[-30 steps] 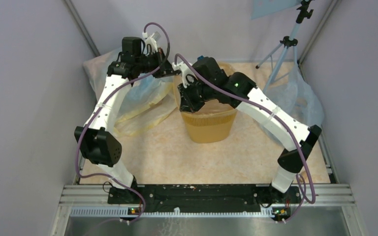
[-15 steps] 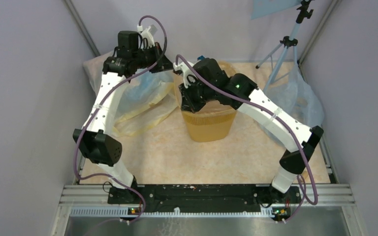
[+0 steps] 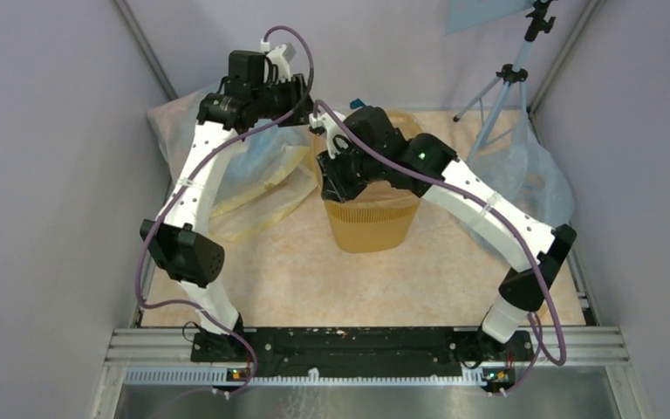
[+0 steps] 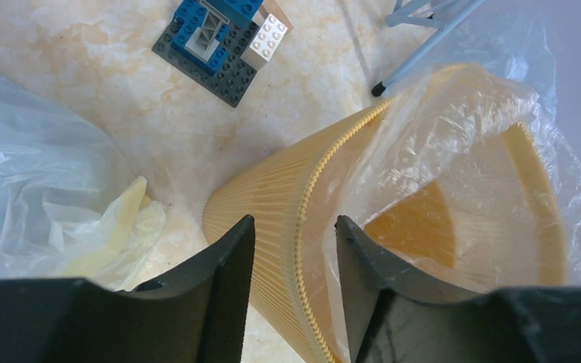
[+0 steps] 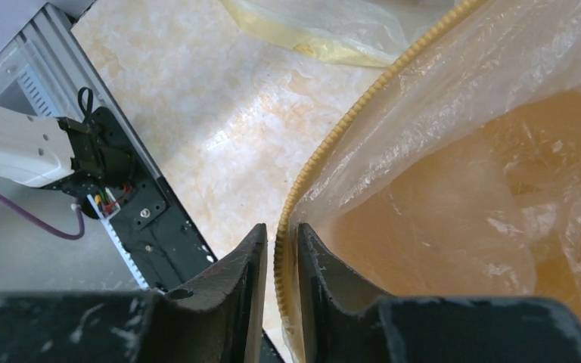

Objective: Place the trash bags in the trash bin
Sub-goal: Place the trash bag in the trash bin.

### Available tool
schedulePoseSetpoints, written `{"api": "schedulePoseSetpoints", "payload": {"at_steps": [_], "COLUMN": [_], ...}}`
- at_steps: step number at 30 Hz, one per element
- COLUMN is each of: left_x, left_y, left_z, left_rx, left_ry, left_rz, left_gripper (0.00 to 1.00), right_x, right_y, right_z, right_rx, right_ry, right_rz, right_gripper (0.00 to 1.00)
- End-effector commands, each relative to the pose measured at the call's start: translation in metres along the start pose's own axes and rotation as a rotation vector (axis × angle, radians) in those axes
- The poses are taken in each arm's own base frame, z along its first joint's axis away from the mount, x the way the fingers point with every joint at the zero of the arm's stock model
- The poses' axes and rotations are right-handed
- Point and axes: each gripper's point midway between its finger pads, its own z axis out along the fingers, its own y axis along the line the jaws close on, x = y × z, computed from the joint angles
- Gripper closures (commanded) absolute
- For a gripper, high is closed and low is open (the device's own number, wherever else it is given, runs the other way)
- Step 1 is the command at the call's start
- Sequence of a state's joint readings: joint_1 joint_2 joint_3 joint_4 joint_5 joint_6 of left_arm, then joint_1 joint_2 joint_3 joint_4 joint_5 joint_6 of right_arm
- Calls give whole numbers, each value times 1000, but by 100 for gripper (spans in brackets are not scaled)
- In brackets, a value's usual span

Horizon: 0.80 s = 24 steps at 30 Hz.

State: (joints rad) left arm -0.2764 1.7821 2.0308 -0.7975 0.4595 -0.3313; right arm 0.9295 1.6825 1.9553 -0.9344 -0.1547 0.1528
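The yellow-orange trash bin (image 3: pixel 371 223) stands mid-table, with a clear, wrinkly trash bag (image 4: pixel 454 128) lining its inside and folded over the rim. My left gripper (image 4: pixel 293 221) is open. Its fingers straddle the bin's far-left rim (image 4: pixel 306 189), one outside the ribbed wall and one inside against the film. My right gripper (image 5: pixel 281 227) has its jaws only narrowly apart around the near-left rim (image 5: pixel 348 125). The inner finger lies against the bag (image 5: pixel 461 113), and a sliver of gap shows on the outer side. From above, the left gripper (image 3: pixel 301 105) and the right gripper (image 3: pixel 330 179) both sit at the bin's left side.
A blue-and-white block tower (image 4: pixel 223 34) stands behind the bin. Big bluish plastic sacks lie at the left (image 3: pixel 253 175) and the right (image 3: pixel 532 175). A tripod (image 3: pixel 510 78) stands at the back right. Grey walls close in three sides.
My left gripper has opened at the bin's rim. My right gripper's jaws have parted a little at the rim, and that arm has barely moved.
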Motion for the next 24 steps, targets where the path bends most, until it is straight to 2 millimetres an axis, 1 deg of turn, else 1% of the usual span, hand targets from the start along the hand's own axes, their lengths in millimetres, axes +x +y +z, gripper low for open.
{"api": "schedulePoseSetpoints", "payload": {"at_steps": [1,4,6,10,14,21,22,23,24], "left_x": [-20,-29,-32,-27,-25,-27,-28,-30,-31], "left_y": [-6,-7,-9,-16,-16,-16,-17,-17,-17], "left_z": [-20,-27,-30,-28,-28,-32,-34,-35,-36], "left_rx": [-23,-44,-42,1,7,-2,-3,-7,-9], "left_ry": [-92,-126,-139,-125,-119,-130,-136,-141,-146], "left_rz": [33,29,30,27,30,38,41,43,45], "left_gripper": [48,47,44,36,33,32,31,31,31], "right_x": [2,1,1,-1,-5,-15,-17,-20,-22], "right_y": [3,3,3,4,4,-2,-3,-3,-4], "right_z": [-5,-5,-5,-8,-10,-15,-17,-18,-20], "right_rx": [0,-1,-3,-3,-1,41,50,56,63], "right_ry": [-3,-4,-5,-13,-25,-49,-56,-64,-74], "right_rz": [-10,-9,-12,-13,-14,-12,-14,-17,-18], "right_gripper": [77,77,75,65,59,32,22,16,14]}}
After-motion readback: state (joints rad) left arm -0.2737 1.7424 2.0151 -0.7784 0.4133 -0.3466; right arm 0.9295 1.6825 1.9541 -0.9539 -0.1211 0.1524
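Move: The trash bag's edge, draped on the bin rim, lies right at the fingers of both hands: about 2 cm below and 1 cm right of the left hand point, 1 cm below the right. The bin's middle is some 14 cm right, 10 cm back and 16 cm down from the left hand, and 7 cm right, 9 cm ahead and 14 cm down from the right. The filled bag lies about 22 cm left, 6 cm back and 22 cm below the left hand. Both hands open their fingers astride the bag-lined rim, the right nearly fully, the left rising about 1 cm. ##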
